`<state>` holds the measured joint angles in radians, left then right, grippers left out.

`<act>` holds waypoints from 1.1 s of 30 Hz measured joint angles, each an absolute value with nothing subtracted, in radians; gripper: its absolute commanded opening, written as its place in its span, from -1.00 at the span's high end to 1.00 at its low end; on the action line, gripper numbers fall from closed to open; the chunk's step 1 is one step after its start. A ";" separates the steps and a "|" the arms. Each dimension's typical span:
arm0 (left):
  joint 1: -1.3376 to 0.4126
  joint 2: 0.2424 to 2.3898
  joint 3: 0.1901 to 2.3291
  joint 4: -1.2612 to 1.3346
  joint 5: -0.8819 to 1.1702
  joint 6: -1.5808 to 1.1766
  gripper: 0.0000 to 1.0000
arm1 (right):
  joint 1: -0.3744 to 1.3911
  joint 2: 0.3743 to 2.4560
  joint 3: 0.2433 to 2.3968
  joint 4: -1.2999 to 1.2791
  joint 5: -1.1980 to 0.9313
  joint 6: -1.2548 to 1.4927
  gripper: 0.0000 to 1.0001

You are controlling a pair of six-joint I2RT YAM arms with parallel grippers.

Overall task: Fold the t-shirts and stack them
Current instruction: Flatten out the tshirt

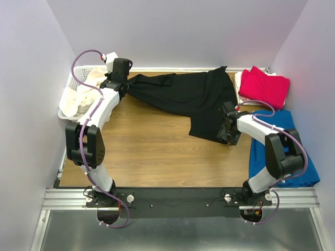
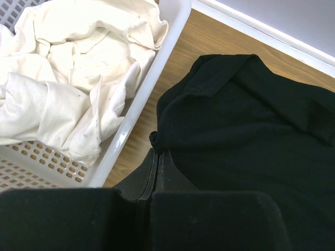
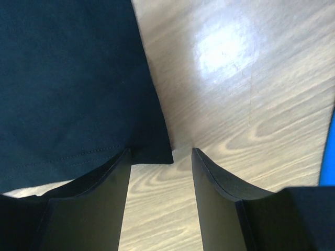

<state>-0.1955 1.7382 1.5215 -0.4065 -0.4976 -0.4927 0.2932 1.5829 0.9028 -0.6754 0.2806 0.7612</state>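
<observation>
A black t-shirt (image 1: 183,94) lies stretched across the back of the wooden table, plain side up. My left gripper (image 1: 121,89) is shut on its left edge beside the basket; in the left wrist view the fingers (image 2: 158,152) pinch a fold of the black t-shirt (image 2: 246,115). My right gripper (image 1: 229,137) stands open low over the shirt's near right corner. In the right wrist view that hemmed corner (image 3: 152,149) lies between the fingertips, its tip nearer the right finger. A folded crimson t-shirt (image 1: 264,86) rests on a cream one (image 1: 241,78) at the back right.
A white lattice basket (image 1: 70,83) at the back left holds crumpled cream-white shirts (image 2: 68,78). A blue cloth (image 1: 280,149) covers the table's right side under the right arm. Walls close in on the left, back and right.
</observation>
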 measured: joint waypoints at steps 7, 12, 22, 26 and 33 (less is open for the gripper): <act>-0.189 1.738 1.522 -0.406 -0.497 -0.492 1.00 | 0.294 1.629 0.946 -0.660 0.285 0.758 0.50; -0.179 1.737 1.514 -0.406 -0.497 -0.489 1.00 | 0.294 1.641 0.956 -0.642 0.280 0.756 0.99; -0.162 1.732 1.507 -0.407 -0.492 -0.478 1.00 | 0.294 1.650 1.018 -0.670 0.291 0.733 0.99; -0.159 1.726 1.527 -0.419 -0.471 -0.474 1.00 | 0.294 1.637 1.157 -0.717 0.345 0.690 0.99; -0.159 1.701 1.620 -0.443 -0.414 -0.455 1.00 | 0.293 1.601 1.578 -0.773 0.521 0.520 0.99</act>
<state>-0.1585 1.7012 1.6196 -0.4427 -0.4145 -0.4545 0.2932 1.6012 1.5776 -0.7734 0.5213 0.5201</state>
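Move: Almost between the right hand's open fingertips, some 2 cm ahead, 1 cm to the left and 1 cm below, lies the black t-shirt's near right corner. From this hand the blue t-shirt's middle is about 23 cm to the right and 5 cm back, the red t-shirt's 16 cm right and 22 cm ahead. The left hand, still pinching the black t-shirt, has that corner about 43 cm right, 21 back and 20 below; the basket is 18 cm to its left, 2 back and 16 below. Sliding forward about 2.5 cm along the table, the right hand shuts its fingers on the black t-shirt beside the near right corner, then sweeps it up some 22 cm and farther forward, ever faster, the fingertips tilting outward by about 30 degrees. The left hand keeps its pinch, eases slightly left, then rises too at the end. ##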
